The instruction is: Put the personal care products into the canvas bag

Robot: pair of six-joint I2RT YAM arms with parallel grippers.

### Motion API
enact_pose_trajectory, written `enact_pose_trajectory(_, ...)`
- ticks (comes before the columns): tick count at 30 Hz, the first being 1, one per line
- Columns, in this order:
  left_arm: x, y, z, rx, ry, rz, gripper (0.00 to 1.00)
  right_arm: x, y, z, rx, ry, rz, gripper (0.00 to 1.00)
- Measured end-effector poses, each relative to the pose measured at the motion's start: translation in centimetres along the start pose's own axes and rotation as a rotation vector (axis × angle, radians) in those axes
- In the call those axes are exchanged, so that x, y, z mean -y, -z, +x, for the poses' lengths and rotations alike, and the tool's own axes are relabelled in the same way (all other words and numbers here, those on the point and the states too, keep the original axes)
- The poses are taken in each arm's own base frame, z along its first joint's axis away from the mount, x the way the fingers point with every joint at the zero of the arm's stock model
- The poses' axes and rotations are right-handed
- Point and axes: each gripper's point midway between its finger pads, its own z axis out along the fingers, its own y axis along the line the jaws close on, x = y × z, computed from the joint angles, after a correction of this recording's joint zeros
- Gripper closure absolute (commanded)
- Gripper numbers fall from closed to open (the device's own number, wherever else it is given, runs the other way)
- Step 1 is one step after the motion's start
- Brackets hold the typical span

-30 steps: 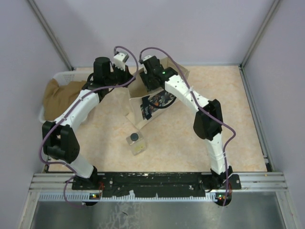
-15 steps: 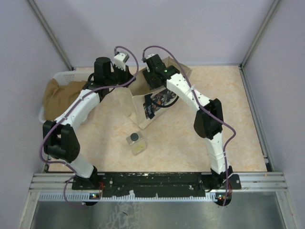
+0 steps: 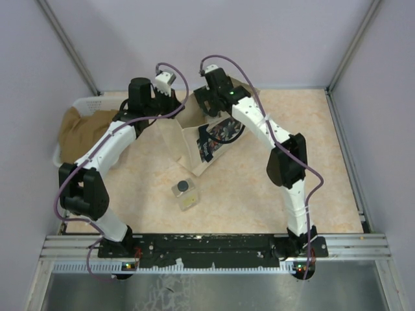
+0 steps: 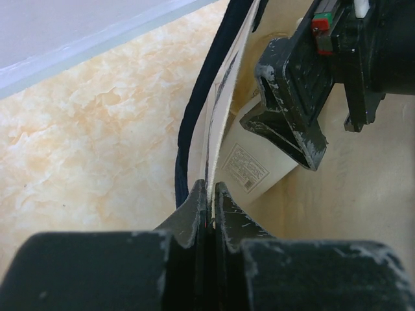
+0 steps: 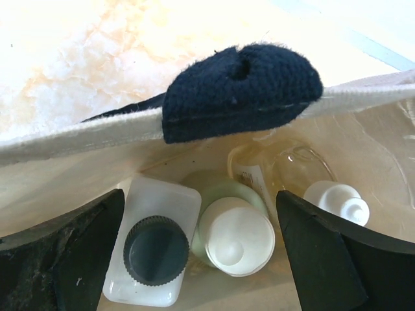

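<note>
The canvas bag (image 3: 192,144) stands at the far middle of the table, its floral panel facing right. My left gripper (image 4: 207,194) is shut on the bag's rim (image 4: 224,110) and holds it up; it also shows in the top view (image 3: 170,102). My right gripper (image 5: 201,259) is open and empty over the bag's mouth, seen from above too (image 3: 209,111). Inside the bag lie the white rectangular bottle (image 5: 154,249), the olive-green bottle (image 5: 235,234) and the amber bottle (image 5: 305,178). The clear square bottle (image 3: 185,193) stands on the table in front of the bag.
A white plastic basket (image 3: 83,103) with brown cloth (image 3: 81,129) sits at the far left. A navy handle (image 5: 240,91) drapes over the bag's rim. Enclosure walls ring the table.
My right gripper has risen and moved back and right from the bag's mouth. The bag's side has shifted slightly right with it. My left gripper stays on the rim.
</note>
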Motion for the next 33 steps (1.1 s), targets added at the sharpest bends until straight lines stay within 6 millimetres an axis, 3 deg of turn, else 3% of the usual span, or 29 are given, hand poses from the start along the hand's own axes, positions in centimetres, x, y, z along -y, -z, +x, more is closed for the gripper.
enact_pose_trajectory(4, 0.0, 0.0, 0.0, 0.000, 0.000, -0.003, 1.00, 0.4, 1.0, -0.5, 0.011, -0.004, 0.005, 0.01)
enact_pose_trajectory(7, -0.1, 0.0, -0.1, 0.001, -0.001, -0.003, 1.00, 1.2, 3.3, -1.5, 0.041, -0.015, 0.015, 0.01)
enact_pose_trajectory(10, -0.1, -0.2, 0.0, 0.000, 0.001, -0.003, 1.00, 2.4, 7.3, -3.2, 0.103, -0.035, 0.021, 0.01)
enact_pose_trajectory(15, -0.2, -0.4, 0.0, -0.003, 0.004, -0.004, 1.00, 4.4, 16.1, -6.3, 0.265, -0.097, 0.014, 0.01)
enact_pose_trajectory(17, -0.3, -0.5, -0.1, -0.003, 0.005, -0.007, 1.00, 5.0, 19.2, -6.8, 0.318, -0.122, 0.002, 0.01)
enact_pose_trajectory(20, -0.6, -0.7, -0.2, -0.004, 0.004, -0.018, 1.00, 5.0, 22.2, -6.2, 0.352, -0.139, -0.019, 0.01)
enact_pose_trajectory(23, -1.0, -1.0, -0.3, -0.010, 0.005, -0.027, 1.00, 3.1, 24.0, -5.0, 0.353, -0.118, -0.050, 0.01)
enact_pose_trajectory(26, -1.1, -1.2, -0.4, -0.014, 0.007, -0.031, 1.00, -1.1, 24.8, -3.0, 0.322, -0.058, -0.134, 0.01)
enact_pose_trajectory(29, -1.3, -1.3, -0.5, -0.020, 0.009, -0.035, 1.00, -5.5, 24.9, -0.1, 0.266, 0.008, -0.213, 0.01)
enact_pose_trajectory(33, -1.3, -1.4, -0.7, -0.023, 0.010, -0.036, 1.00, -9.5, 24.4, 4.4, 0.177, 0.082, -0.276, 0.01)
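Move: I have my right hand open in the mouth of the canvas bag. The clear square bottle left on the table is some 30 cm back, 9 cm left and 15 cm below. Just beneath my fingers, about 10 cm down, the white bottle sits 3 cm left and 1 cm back, with the green jar 2 cm ahead and 1 cm right. From my left hand, which pinches the bag's rim, the clear bottle is about 25 cm back, 1 cm right and 20 cm down. With the fingers kept wide open, I lift my right hand clear of the bag, about 20 cm up while drawing back and a little right. Then I sink some 9 cm, still going back and swinging left towards the clear bottle, the hand turned roughly 15 degrees counter-clockwise. My left hand keeps its pinch on the rim and eases about 2 cm forward. ##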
